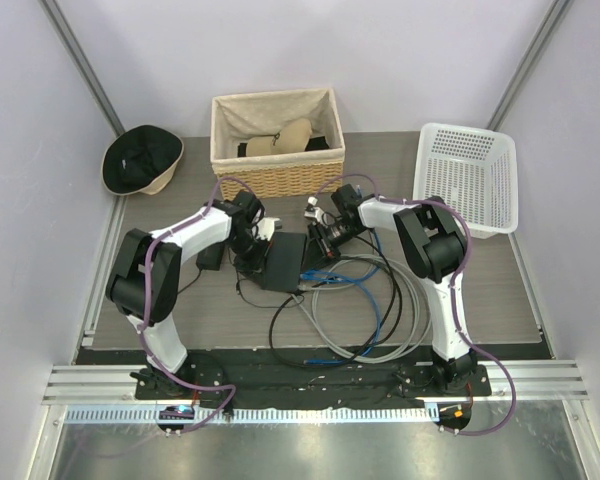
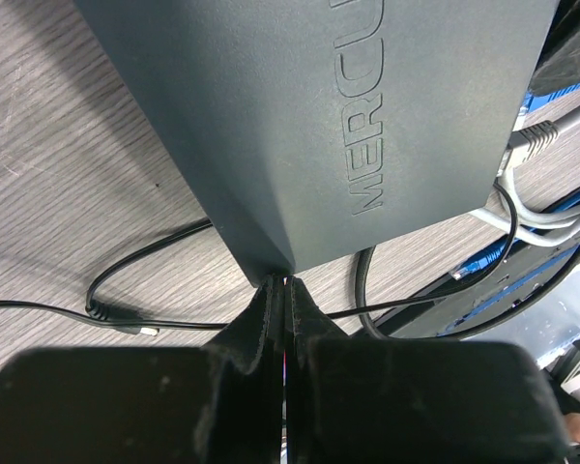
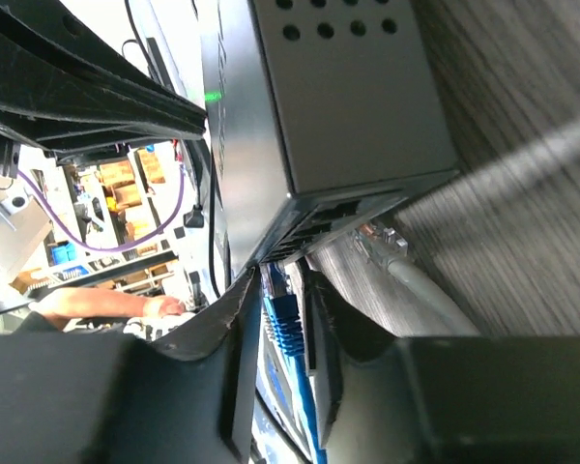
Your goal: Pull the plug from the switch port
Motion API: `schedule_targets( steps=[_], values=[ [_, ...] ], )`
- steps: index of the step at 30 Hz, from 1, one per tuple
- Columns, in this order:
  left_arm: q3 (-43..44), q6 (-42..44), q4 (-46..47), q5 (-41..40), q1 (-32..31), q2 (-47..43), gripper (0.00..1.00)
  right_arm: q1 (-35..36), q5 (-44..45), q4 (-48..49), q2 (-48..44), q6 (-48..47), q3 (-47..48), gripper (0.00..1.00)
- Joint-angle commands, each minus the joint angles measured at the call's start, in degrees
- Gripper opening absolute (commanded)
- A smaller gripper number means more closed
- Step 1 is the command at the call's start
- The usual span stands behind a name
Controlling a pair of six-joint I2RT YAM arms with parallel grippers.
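The switch is a flat matte black box [image 1: 283, 265] [image 2: 348, 116] [image 3: 358, 106] lying mid-table between both arms. Its port edge [image 3: 333, 208] faces my right gripper [image 3: 285, 280] [image 1: 318, 240]. A blue plug [image 3: 285, 314] sits at that edge, its tip at a port, between the right gripper's two fingers. The jaws stand narrowly open around it, with a sliver of gap on the right side. A grey plug [image 3: 385, 242] lies just outside the port edge on the table. My left gripper [image 2: 285, 282] [image 1: 258, 232] is shut, empty, its tips against a corner of the box.
Grey and blue cables [image 1: 365, 300] loop over the table in front of the switch. A small black power brick [image 1: 212, 257] lies to its left. A wicker basket [image 1: 277, 140], a white plastic basket [image 1: 467, 175] and a hat [image 1: 142, 160] stand at the back.
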Motion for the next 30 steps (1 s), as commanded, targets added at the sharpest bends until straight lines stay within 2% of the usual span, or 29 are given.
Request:
schedule_targets(
  steps=[1, 5, 10, 14, 18, 25, 30],
  values=[
    [-2.5, 1.6, 6.2, -6.3, -0.6, 4.9, 0.0, 0.9, -0.3, -2.8, 0.5, -2.7, 1.5, 0.27],
    [-2.3, 1.7, 6.2, -6.4, -0.6, 5.1, 0.0, 1.3, 1.8, -6.3, 1.3, -5.4, 2.5, 0.02],
    [3.4, 2.4, 3.3, -5.3, -0.6, 5.4, 0.0, 1.6, 3.5, -9.2, 1.9, -8.5, 3.3, 0.02],
    [8.7, 2.5, 1.9, 5.5, -0.3, 4.6, 0.0, 1.6, 4.6, -13.3, 4.7, -10.8, 5.9, 0.02],
    [14.6, 0.7, 1.0, 11.8, -0.3, 7.4, 0.0, 1.6, 6.0, -15.3, 7.8, -12.0, 9.5, 0.02],
    [13.7, 0.7, 0.4, 1.0, -0.3, 13.8, 0.0, 1.1, 7.3, -15.4, 9.4, -12.3, 11.8, 0.02],
    [10.6, 0.0, 2.9, -1.6, -0.3, 15.3, 0.0, 0.2, 7.4, -16.1, 10.3, -13.4, 11.7, 0.02]
  ],
)
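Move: The blue plug in the switch's port is right at the right hand's parted fingertips, about 1 cm to their left. The switch's middle lies some 6 cm left and 3 cm ahead of that hand, and the grey plug 3 cm back and 1 cm left. From the left hand, at the near-left corner of the switch, the lid's middle is about 6 cm ahead and 5 cm right, roughly 1 cm lower; the blue plug is 10 cm right and 3 cm ahead. The blue plug gets pinched as the right fingers shut on it from about a third open; keeping that grip, the right hand sinks roughly 1 cm and turns slightly counter-clockwise. The left hand, its fingers still shut, leaves the switch's corner, hops forward and right about 7 cm over the lid, then comes down and presses its fingertips on the lid near the middle. ##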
